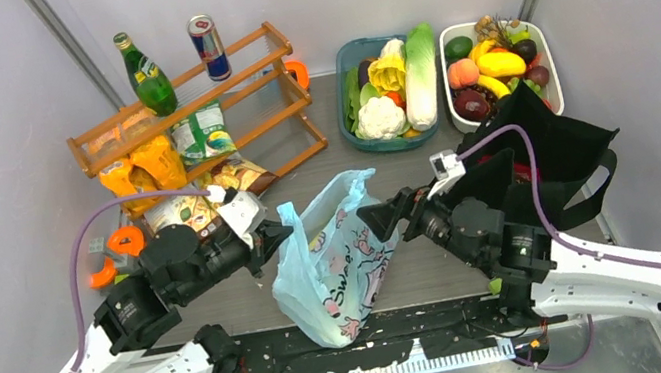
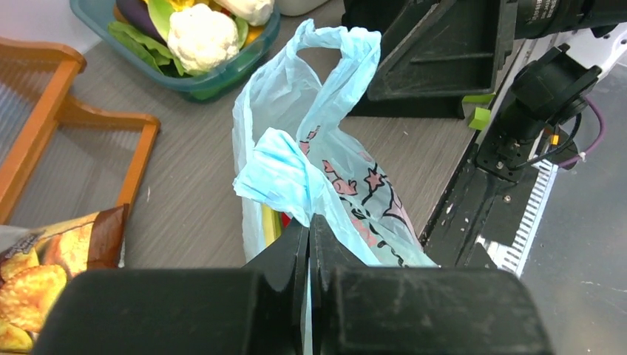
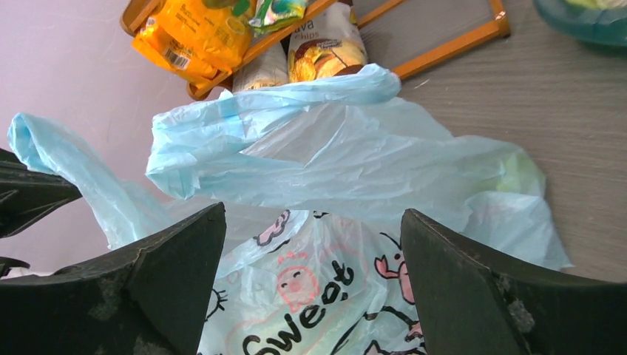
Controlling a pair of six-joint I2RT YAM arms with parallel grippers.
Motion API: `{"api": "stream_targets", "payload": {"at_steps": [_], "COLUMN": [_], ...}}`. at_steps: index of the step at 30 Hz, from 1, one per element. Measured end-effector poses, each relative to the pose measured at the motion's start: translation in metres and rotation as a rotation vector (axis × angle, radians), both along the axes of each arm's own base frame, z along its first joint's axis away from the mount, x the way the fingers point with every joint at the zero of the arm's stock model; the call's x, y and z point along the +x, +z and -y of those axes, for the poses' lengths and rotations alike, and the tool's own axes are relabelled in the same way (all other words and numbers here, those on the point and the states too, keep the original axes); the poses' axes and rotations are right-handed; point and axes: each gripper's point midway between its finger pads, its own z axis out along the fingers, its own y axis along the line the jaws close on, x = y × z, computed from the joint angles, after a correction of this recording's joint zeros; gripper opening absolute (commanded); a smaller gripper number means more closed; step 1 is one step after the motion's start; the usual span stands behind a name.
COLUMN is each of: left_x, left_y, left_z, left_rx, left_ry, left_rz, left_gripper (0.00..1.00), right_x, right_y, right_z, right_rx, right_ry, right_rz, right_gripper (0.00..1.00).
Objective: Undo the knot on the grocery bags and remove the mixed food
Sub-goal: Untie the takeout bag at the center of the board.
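The light-blue "Sweet" grocery bag (image 1: 335, 267) stands slumped at the table's near middle. My left gripper (image 1: 280, 235) is shut on the bag's left handle (image 2: 281, 174), a thin strip of plastic pinched at the tips of the gripper (image 2: 310, 220). The other handle (image 2: 347, 52) hangs free, and no knot is in view. My right gripper (image 1: 378, 222) is open just right of the bag. In its wrist view the gripper (image 3: 312, 213) frames the printed bag (image 3: 325, 296) without touching it. A yellow and red bit of the mixed food (image 2: 272, 222) shows inside. The black tote (image 1: 558, 148) lies behind the right arm.
A wooden rack (image 1: 268, 50) at back left carries a green bottle (image 1: 146, 75), a can (image 1: 208, 47) and crisp packets (image 1: 150, 161). A teal tub of vegetables (image 1: 348, 62) and a white tub of fruit (image 1: 553, 88) sit at the back. Orange pieces (image 1: 125, 241) lie left.
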Motion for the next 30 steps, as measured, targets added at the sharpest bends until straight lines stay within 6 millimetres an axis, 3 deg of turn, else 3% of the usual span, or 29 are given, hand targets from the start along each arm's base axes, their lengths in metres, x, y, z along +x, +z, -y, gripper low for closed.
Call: {"api": "stream_targets", "payload": {"at_steps": [2,6,9,12,18,20,21,24,25,27,30], "left_x": [-0.001,-0.007,-0.012,-0.015,-0.006,0.002,0.009,0.041,0.052,0.070,0.088], "left_y": [-0.005,-0.010,-0.005,0.011,0.093,0.105,0.109,0.101,0.092,0.068,0.020], "left_z": [0.000,-0.001,-0.004,-0.008,-0.026,-0.028,-0.028,-0.019,-0.012,0.001,0.025], "left_rx": [0.012,0.029,0.019,-0.015,-0.162,-0.179,-0.179,-0.133,-0.104,-0.035,0.090], "left_ry": [0.000,-0.021,-0.033,-0.030,0.075,0.121,0.150,0.256,0.282,0.316,0.313], "left_rz": [-0.017,-0.042,-0.043,-0.031,0.052,0.061,0.057,-0.003,-0.035,-0.095,-0.197], "left_gripper": [0.25,0.76,0.94,0.99,0.99,1.00,1.00,0.99,1.00,0.99,1.00], "right_x": [-0.002,-0.001,0.002,0.006,0.020,0.024,0.025,0.029,0.030,0.031,0.032], "right_y": [-0.007,-0.035,-0.061,-0.071,-0.065,-0.064,-0.063,-0.058,-0.055,-0.053,-0.054], "right_z": [-0.010,-0.031,-0.039,-0.041,-0.041,-0.040,-0.041,-0.040,-0.039,-0.037,-0.028], "right_rx": [-0.007,-0.063,-0.140,-0.182,-0.198,-0.208,-0.214,-0.228,-0.229,-0.233,-0.230], "right_ry": [0.004,-0.012,-0.032,-0.064,-0.142,-0.155,-0.160,-0.169,-0.172,-0.178,-0.194], "right_rz": [-0.018,-0.070,-0.097,-0.096,-0.044,-0.024,-0.011,0.025,0.037,0.057,0.081], "right_gripper": [0.95,0.96,0.96,0.95,0.99,0.92,0.83,0.57,0.44,0.28,0.19]}}
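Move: The takeout bag's right handle is about 4 cm ahead of the open right gripper, 3 cm to its left and 6 cm lower. The vegetable basket is some 28 cm ahead of that gripper and 9 cm to its right; the black tote is roughly 32 cm right and 4 cm ahead, both well below. From the left gripper, still pinching the left handle, the right handle is about 8 cm ahead, 12 cm right and 9 cm lower; a chips bag is 20 cm ahead, 11 cm left. Open the left gripper wide to let go of the left handle, lift it about 11 cm, then swing it forward and down again over the bag's mouth towards the right handle, turning counter-clockwise. Meanwhile sink the open right gripper some 7 cm and leftward onto the bag's right side, ease it slightly forward, and close its fingers around the plastic at the root of the right handle. ##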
